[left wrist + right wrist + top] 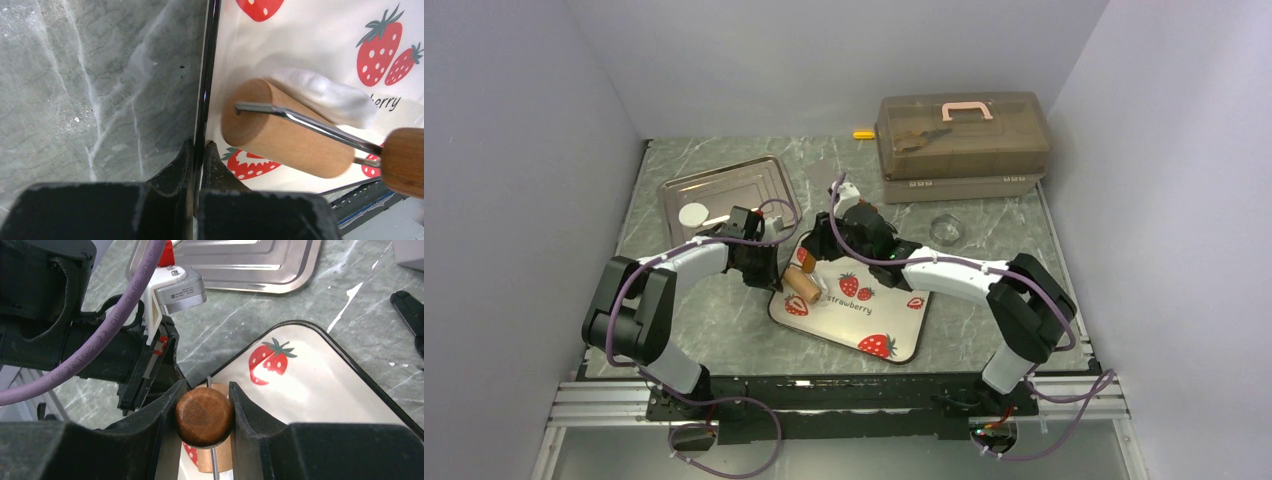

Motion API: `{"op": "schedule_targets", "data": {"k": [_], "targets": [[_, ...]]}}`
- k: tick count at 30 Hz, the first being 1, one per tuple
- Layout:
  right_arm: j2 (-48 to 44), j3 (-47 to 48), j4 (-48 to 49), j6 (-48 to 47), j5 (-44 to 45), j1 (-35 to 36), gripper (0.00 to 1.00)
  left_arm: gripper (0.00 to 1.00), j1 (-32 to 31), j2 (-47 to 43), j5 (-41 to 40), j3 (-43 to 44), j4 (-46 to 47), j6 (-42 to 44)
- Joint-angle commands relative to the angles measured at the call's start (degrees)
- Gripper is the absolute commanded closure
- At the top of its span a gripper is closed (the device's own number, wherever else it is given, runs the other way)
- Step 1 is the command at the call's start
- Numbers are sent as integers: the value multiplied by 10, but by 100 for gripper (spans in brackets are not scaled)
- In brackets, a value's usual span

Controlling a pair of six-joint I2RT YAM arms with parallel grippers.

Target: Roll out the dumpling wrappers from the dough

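Note:
A pale wooden roller (pixel 285 132) lies on the strawberry plate (pixel 310 30), pressed against a soft white lump of dough (pixel 325 92). My right gripper (pixel 206 385) is shut on the roller's dark brown handle (pixel 204 416). My left gripper (pixel 199 145) is shut on the plate's black rim (pixel 206 75) at its left edge. In the top view the roller (pixel 802 285) sits at the left end of the plate (pixel 904 322), between both grippers. One round white dumpling wrapper (pixel 694 213) lies on the metal tray (pixel 739 185).
A brown toolbox (pixel 964 140) with a pink handle stands at the back right. A clear round ring (pixel 945 229) lies in front of it. A small yellow thing (pixel 863 134) rests by the back wall. The walls close in on both sides.

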Motion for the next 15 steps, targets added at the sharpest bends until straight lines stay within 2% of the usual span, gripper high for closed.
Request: {"op": "schedule_targets", "data": {"k": [1,9,15], "targets": [[-52,58,-67,9,-62,-18,100,100,-2,-2,-57,-10,6,7],[-81,81,-75,-6,-47,-23,100,100,-2,-4,-58,-10,6,8],[-90,4,-56,108,-82,-81,100,100,-2,-7,-58,-11,7,9]]}}
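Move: The wrapper dough lies about 13 cm below the right hand, some 2 cm nearer the base and level sideways. The roller this hand holds by its handle has its barrel against the dough's left side, about 3 cm left of the hand and 3 cm back, 12 cm down. The left gripper's tips, on the tray rim, are 8 cm left and 2 cm back of the right hand. From the left hand the dough is some 8 cm right and 1 cm ahead. Lift the right gripper almost straight up, about 5.5 cm, drifting some 2 cm to the right, so the roller rises clear of the strawberry tray. Keep the fingers shut on the handle and the wrist nearly as it is. Hold the left gripper still, pinching the tray rim. ##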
